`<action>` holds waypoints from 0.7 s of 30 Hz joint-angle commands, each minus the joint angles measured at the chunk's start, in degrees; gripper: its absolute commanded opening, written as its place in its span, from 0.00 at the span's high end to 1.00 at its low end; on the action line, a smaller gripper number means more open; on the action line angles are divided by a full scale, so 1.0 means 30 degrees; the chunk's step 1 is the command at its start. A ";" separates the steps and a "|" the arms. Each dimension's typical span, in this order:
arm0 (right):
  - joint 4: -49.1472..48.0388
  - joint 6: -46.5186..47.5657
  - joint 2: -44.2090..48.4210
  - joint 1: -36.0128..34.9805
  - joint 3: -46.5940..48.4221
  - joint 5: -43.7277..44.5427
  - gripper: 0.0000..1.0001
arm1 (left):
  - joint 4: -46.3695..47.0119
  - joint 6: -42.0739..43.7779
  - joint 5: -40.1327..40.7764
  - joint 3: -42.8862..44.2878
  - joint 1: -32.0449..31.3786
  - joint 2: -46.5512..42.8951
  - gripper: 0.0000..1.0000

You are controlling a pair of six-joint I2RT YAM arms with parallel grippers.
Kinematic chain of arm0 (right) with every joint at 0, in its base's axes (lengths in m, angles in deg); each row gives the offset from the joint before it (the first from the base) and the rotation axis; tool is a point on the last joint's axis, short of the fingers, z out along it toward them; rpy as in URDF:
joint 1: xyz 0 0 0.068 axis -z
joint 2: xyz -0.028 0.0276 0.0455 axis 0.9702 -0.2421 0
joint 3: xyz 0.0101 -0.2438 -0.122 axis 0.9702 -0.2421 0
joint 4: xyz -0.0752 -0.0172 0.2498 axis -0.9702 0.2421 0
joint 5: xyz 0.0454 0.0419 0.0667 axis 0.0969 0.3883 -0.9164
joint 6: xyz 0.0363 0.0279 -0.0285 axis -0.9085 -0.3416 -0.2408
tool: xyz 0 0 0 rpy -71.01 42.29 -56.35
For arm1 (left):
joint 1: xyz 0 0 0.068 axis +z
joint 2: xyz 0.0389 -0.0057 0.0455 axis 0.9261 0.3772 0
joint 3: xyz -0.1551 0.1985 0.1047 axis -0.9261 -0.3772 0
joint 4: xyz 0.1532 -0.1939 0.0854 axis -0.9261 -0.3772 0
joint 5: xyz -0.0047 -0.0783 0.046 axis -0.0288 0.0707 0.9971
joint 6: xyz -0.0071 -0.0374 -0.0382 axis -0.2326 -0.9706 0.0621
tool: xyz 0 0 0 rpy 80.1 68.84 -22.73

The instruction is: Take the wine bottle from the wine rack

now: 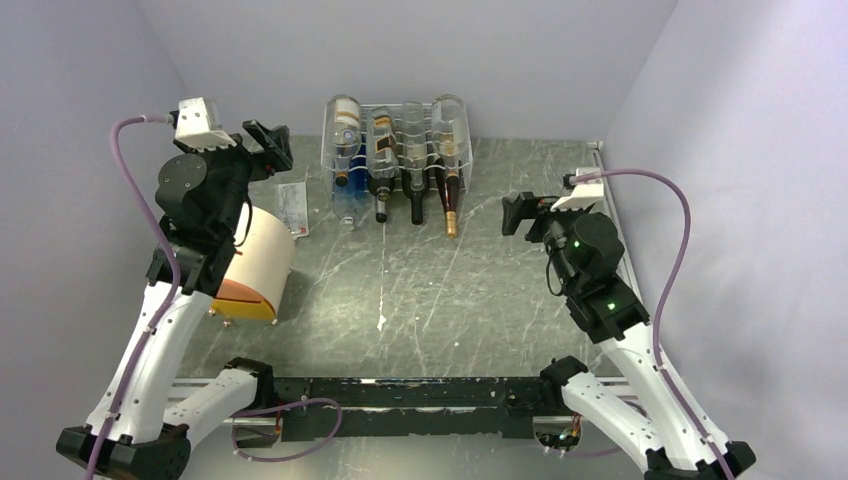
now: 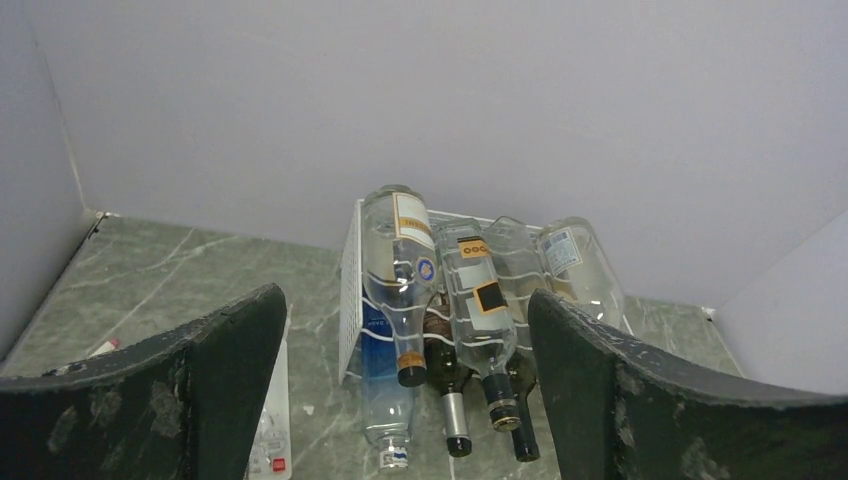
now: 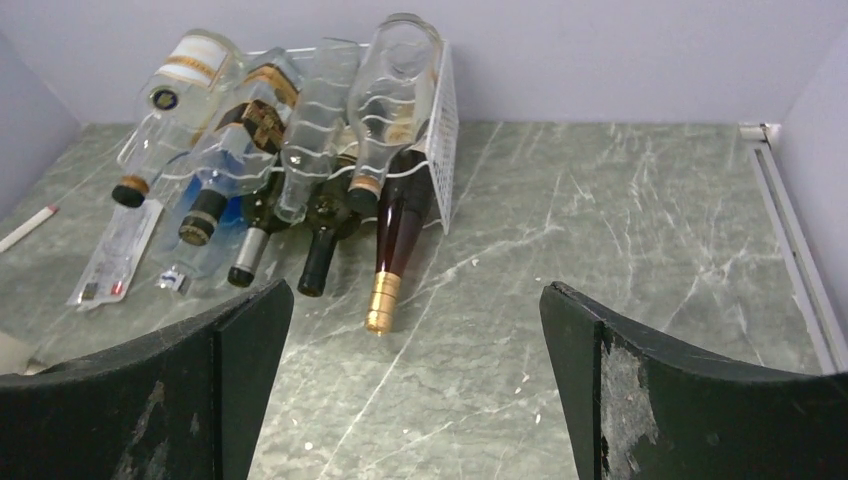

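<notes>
The white wire wine rack [image 1: 398, 107] stands at the back of the table against the far wall. Several bottles lie in it, necks toward the arms. Clear bottles fill the upper tier. Below, at the right end, lies a dark red wine bottle [image 1: 449, 200] [image 3: 396, 222] with a gold cap; two dark bottles lie beside it. My left gripper [image 1: 268, 148] [image 2: 405, 300] hangs open left of the rack, facing it with nothing between its fingers. My right gripper [image 1: 518, 213] [image 3: 415, 295] is open too, high over the table, right of the gold-capped neck and apart from it.
A cream drum [image 1: 258, 265] with an orange end lies on its side under the left arm. A flat white packet [image 1: 293, 208] [image 2: 272, 420] rests on the table left of the rack. A metal rail [image 1: 600, 165] runs along the right wall.
</notes>
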 commanded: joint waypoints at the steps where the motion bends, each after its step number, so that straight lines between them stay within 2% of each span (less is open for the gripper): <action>1: -0.1076 -0.2124 -0.0329 0.0710 0.0090 0.1111 0.00 | 0.1738 0.1014 -0.2487 -0.0641 0.0686 -0.0582 0.06; 3: -0.0250 -0.2744 -0.0929 0.0942 0.0731 0.1139 0.00 | 0.2461 0.1095 -0.3343 -0.1202 0.0887 -0.0922 0.06; 7: 0.0773 -0.1532 -0.1665 0.1243 0.1841 -0.1742 0.00 | 0.2453 0.1216 -0.5244 -0.1609 0.1149 -0.1172 0.06; 10: -0.0040 -0.1777 -0.1438 0.1368 0.0975 -0.3226 0.00 | 0.1740 0.1490 -0.6581 -0.1335 0.1278 -0.0876 0.06; 15: -0.1437 -0.3413 -0.1052 0.1465 -0.0511 -0.3936 0.00 | 0.0709 0.2114 -0.9145 -0.0783 0.1377 0.0011 0.07; 21: -0.2012 -0.5201 -0.2557 0.1516 -0.0620 -0.5226 0.00 | 0.0637 0.2090 -1.1680 0.0274 0.1446 0.1765 0.07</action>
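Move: The wine rack's middle lies about 25 cm ahead of my left hand, 17 cm to its right and 26 cm lower; the leftmost upper bottle is some 9 cm left of that middle and 6 cm higher. From my right hand the rack's middle is roughly 31 cm ahead, 25 cm left and 17 cm below. The red gold-necked bottle lies about 27 cm ahead, 14 cm left and 22 cm down, the rightmost upper bottle just above it. I swing my open left hand about 6 cm to the right, turning it over 20 degrees clockwise to face across the rack and sinking some 3 cm. My open right hand first eases forward about 2 cm, then draws left and down towards the rack, rolling its left side up and tipping slightly down. Neither touches anything. ##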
